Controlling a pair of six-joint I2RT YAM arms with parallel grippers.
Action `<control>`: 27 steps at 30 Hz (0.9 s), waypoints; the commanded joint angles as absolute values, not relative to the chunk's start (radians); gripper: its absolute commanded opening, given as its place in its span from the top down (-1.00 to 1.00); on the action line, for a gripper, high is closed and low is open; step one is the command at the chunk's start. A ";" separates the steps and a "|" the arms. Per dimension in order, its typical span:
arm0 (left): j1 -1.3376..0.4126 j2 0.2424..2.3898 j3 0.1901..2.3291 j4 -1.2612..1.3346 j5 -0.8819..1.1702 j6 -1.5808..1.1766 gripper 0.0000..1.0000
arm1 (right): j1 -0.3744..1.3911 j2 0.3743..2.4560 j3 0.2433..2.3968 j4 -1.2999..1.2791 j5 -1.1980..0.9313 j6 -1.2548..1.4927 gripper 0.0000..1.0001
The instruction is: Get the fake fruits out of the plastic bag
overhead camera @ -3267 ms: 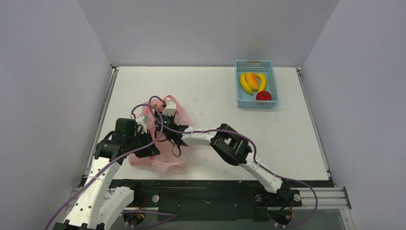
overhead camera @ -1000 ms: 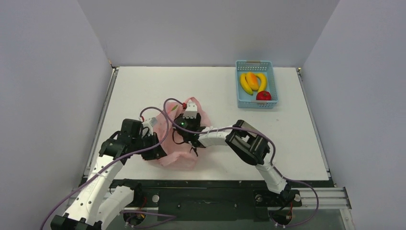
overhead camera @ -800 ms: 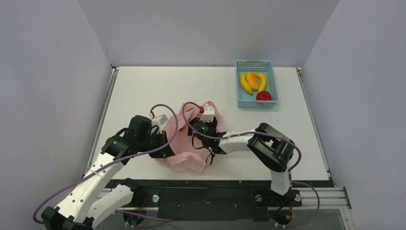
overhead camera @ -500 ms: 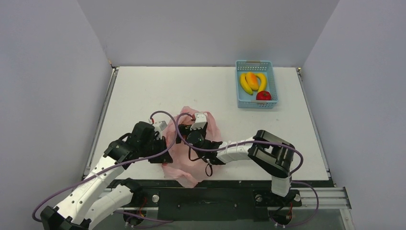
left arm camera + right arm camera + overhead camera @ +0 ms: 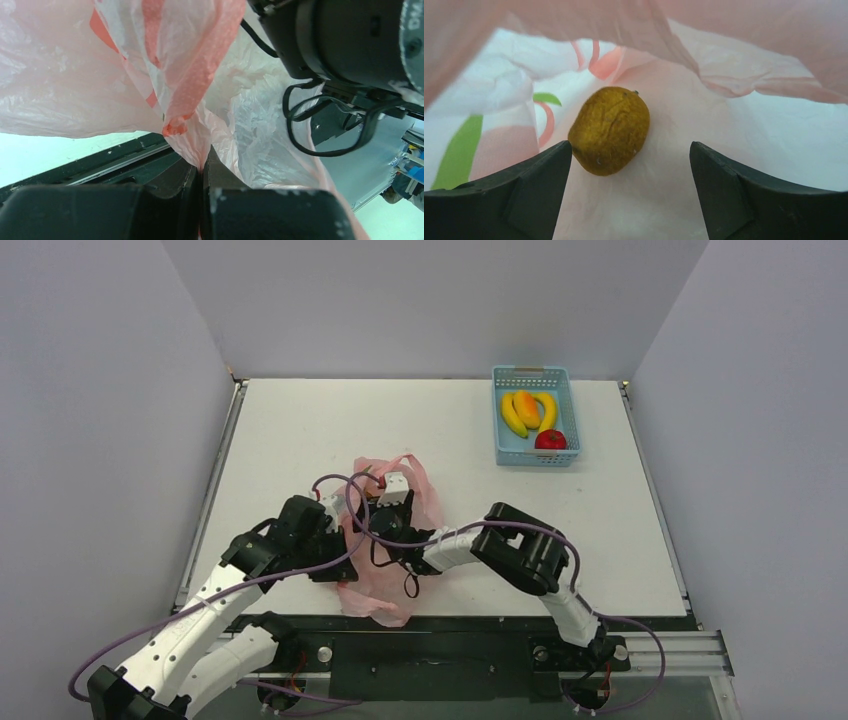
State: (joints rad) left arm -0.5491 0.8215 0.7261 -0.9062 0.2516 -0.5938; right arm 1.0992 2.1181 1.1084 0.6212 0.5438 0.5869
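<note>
The pink plastic bag (image 5: 428,502) lies crumpled near the table's front edge. My left gripper (image 5: 202,169) is shut on a bunched fold of its film (image 5: 192,140) and holds that side up. In the top view the left gripper (image 5: 338,558) sits at the bag's left side. My right gripper (image 5: 630,150) is inside the bag, open, fingers wide apart. A small brown kiwi-like fruit (image 5: 609,131) lies on the bag's floor just ahead, close to the left finger (image 5: 524,185), not gripped. Two bananas (image 5: 513,416), a mango-like fruit (image 5: 527,407) and a red apple (image 5: 550,439) lie in the basket.
The light-blue slotted basket (image 5: 504,456) stands at the back right of the white table (image 5: 300,430). Grey walls enclose the table on three sides. My right forearm (image 5: 520,545) stretches across the table's front, its cables looping over the bag.
The right gripper swung right, then came back left and deeper into the bag, and its jaws opened wider. The left gripper kept its pinch and dragged the bag toward the front edge.
</note>
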 commanded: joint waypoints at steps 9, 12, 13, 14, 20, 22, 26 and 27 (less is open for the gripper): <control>-0.555 0.816 0.736 -0.871 0.246 -0.593 1.00 | 1.101 2.306 1.434 0.444 0.599 0.604 -0.67; -0.555 0.809 0.732 -0.872 0.246 -0.595 1.00 | 1.101 2.390 1.580 0.300 0.579 0.595 -0.59; -0.555 0.806 0.729 -0.872 0.247 -0.595 1.00 | 1.101 2.407 1.609 0.242 0.574 0.603 -0.56; -0.555 0.804 0.728 -0.875 0.246 -0.596 1.00 | 1.101 2.432 1.654 0.208 0.578 0.610 -0.50; -0.554 0.790 0.725 -0.879 0.231 -0.602 1.00 | 1.082 2.346 1.531 0.303 0.590 0.627 -0.06; -0.554 0.790 0.728 -0.881 0.221 -0.606 1.00 | 1.070 2.293 1.486 0.322 0.557 0.613 0.19; -0.554 0.787 0.730 -0.889 0.191 -0.617 1.00 | 1.049 2.164 1.372 0.383 0.399 0.566 0.61; -0.553 0.787 0.733 -0.892 0.186 -0.619 1.00 | 1.042 2.124 1.338 0.389 0.345 0.557 0.68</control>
State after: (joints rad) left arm -0.5491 0.8040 0.7155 -0.9073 0.2203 -0.6025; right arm 1.0718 2.2730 1.4250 0.3573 0.5072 0.5934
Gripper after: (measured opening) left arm 0.005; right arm 0.474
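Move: The last fruit, a brownish one, lies inside the bag, about 4 cm ahead of my open right hand, 6 cm to its left and 1 or 2 cm lower. The bag's rim, bunched in my closed left fingers, is some 18 cm back from my right hand, 5 cm to its left and 8 cm higher. From my left hand the fruit is roughly 22 cm ahead, 1 cm to the left and 10 cm below. I slide my right hand deeper into the bag, about 7 cm left and 4 cm forward and a touch lower, until the wide-open fingers straddle the brown fruit. Then I close them to about half open, pinching it from both sides, and draw back some 4 cm, mostly to the right. My left hand stays put, still gripping the bag's rim. ##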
